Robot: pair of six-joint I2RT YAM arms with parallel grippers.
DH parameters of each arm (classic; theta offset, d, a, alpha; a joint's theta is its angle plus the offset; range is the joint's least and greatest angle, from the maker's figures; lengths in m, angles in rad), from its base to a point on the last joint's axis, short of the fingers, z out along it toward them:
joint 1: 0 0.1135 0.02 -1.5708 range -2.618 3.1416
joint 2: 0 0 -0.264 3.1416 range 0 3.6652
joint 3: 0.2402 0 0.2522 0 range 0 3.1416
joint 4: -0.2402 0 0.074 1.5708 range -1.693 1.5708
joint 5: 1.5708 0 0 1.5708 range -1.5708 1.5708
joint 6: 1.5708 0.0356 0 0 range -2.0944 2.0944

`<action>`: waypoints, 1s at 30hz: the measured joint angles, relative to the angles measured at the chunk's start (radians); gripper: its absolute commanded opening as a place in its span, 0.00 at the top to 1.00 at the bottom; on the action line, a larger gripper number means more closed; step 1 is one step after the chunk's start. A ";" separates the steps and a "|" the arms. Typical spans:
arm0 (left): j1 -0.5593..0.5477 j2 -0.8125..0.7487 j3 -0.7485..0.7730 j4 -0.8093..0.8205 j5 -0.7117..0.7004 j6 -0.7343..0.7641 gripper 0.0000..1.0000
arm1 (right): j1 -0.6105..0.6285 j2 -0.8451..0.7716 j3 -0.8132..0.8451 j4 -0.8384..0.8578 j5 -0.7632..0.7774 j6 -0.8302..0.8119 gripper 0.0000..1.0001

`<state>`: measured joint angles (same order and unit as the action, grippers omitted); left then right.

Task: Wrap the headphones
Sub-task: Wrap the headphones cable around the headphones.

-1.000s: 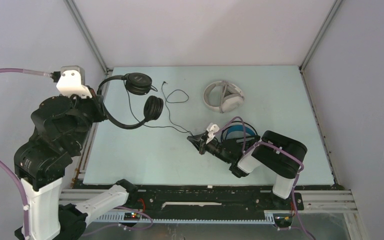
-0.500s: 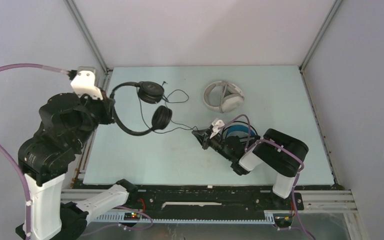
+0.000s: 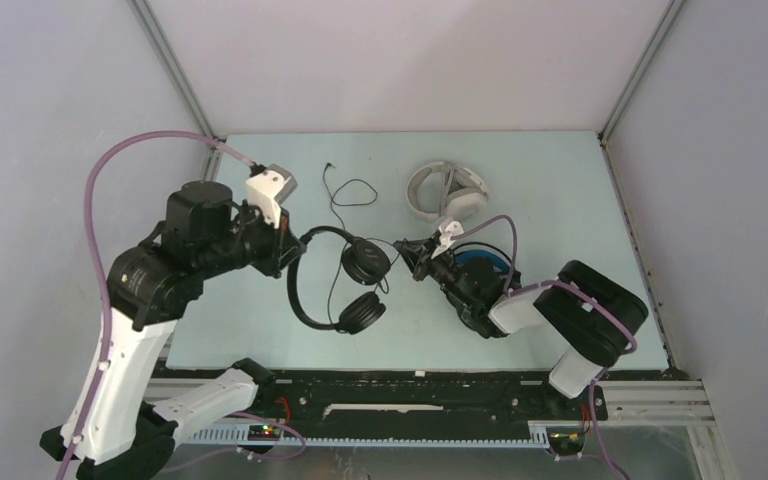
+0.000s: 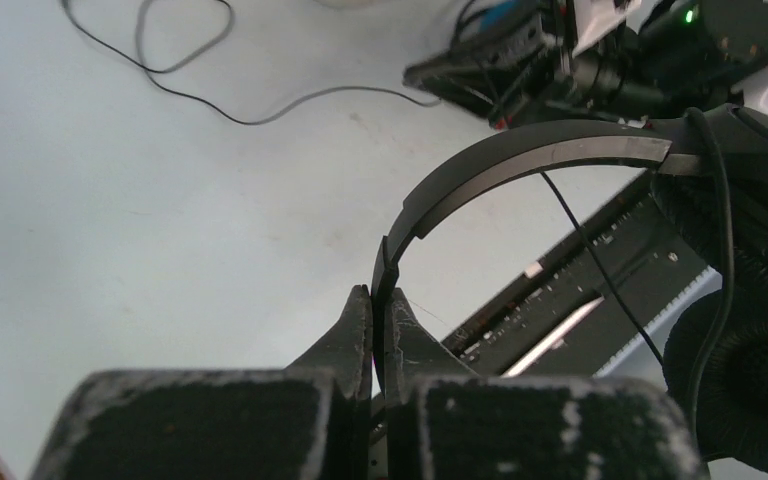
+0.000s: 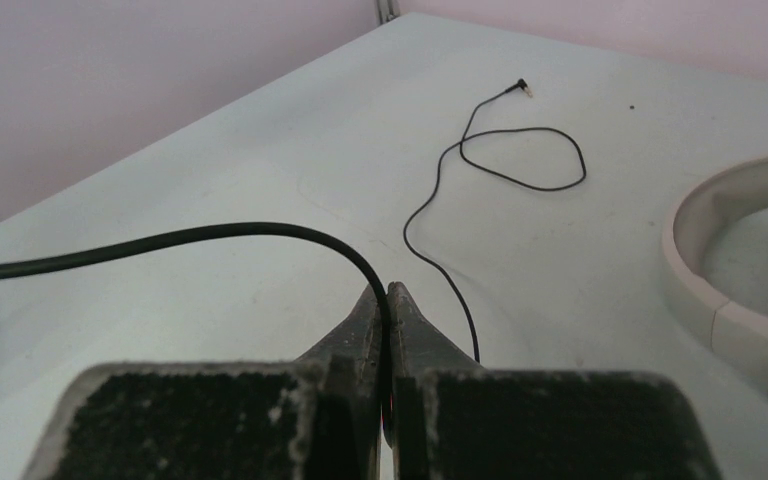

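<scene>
The slim black headphones (image 3: 338, 290) hang over the table's middle, both ear cups to the right of the band. My left gripper (image 3: 295, 243) is shut on the headband (image 4: 530, 160), which is pinched between the tips of my left gripper (image 4: 380, 298). My right gripper (image 3: 403, 250) is shut on their thin black cable (image 5: 210, 235), which runs out of the tips of my right gripper (image 5: 388, 292). The cable's loose end and plug (image 3: 330, 170) lie farther back. The white-grey headphones (image 3: 447, 195) rest behind. The black pair with blue accents (image 3: 480, 262) is partly hidden under my right arm.
The right arm's body (image 3: 580, 310) fills the near right of the table. A black rail (image 3: 410, 400) runs along the near edge. Metal frame posts (image 3: 175, 75) rise at the back corners, with grey walls on both sides.
My left arm has swung the slim black headphones from the back left corner rightward and nearer, to the table's middle. My right gripper has shifted slightly back and right with the cable.
</scene>
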<state>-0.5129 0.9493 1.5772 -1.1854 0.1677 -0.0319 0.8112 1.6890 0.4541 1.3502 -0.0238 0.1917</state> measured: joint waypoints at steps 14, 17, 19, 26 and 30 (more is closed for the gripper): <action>-0.170 0.039 -0.152 0.007 0.044 0.067 1.00 | -0.109 -0.303 0.199 -0.553 -0.144 -0.046 1.00; -0.200 0.056 -0.158 0.008 -0.026 0.080 1.00 | -0.129 -0.341 0.263 -0.710 -0.198 -0.046 1.00; -0.223 0.076 -0.163 0.008 -0.109 0.094 1.00 | -0.134 -0.367 0.292 -0.811 -0.230 -0.045 1.00; -0.279 0.148 -0.209 -0.002 -0.325 0.121 1.00 | -0.137 -0.434 0.378 -1.070 -0.314 -0.033 1.00; -0.291 0.158 -0.224 0.005 -0.375 0.130 1.00 | -0.137 -0.461 0.437 -1.172 -0.371 -0.005 1.00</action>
<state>-0.8043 1.1076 1.3537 -1.1801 -0.2073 0.0978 0.6739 1.2282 0.8913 0.1780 -0.3950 0.1867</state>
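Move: The left hand holds the black headphones by the band; their middle hangs about 9 cm to its right, 3 cm back and 4 cm below. The cable pinched by the right hand lies some 10 cm ahead of the left hand, 17 cm right and 19 cm lower. From the right hand the headphones are roughly 14 cm back, 8 cm left and 15 cm up; the white headphones 14 cm ahead, 9 cm right, the loose cable loop 15 cm ahead, 10 cm left, both 13-15 cm below. Both grips hold, right fingers on the cable and left on the headband, as the hands converge in height. The right carries the cable up about 11 cm, edging forward and right, then drawing back beside the headphones with a slight counter-clockwise turn. The left lowers the headphones as far, dipping right and back first, then forward, rolling its left side up some 30 degrees. ##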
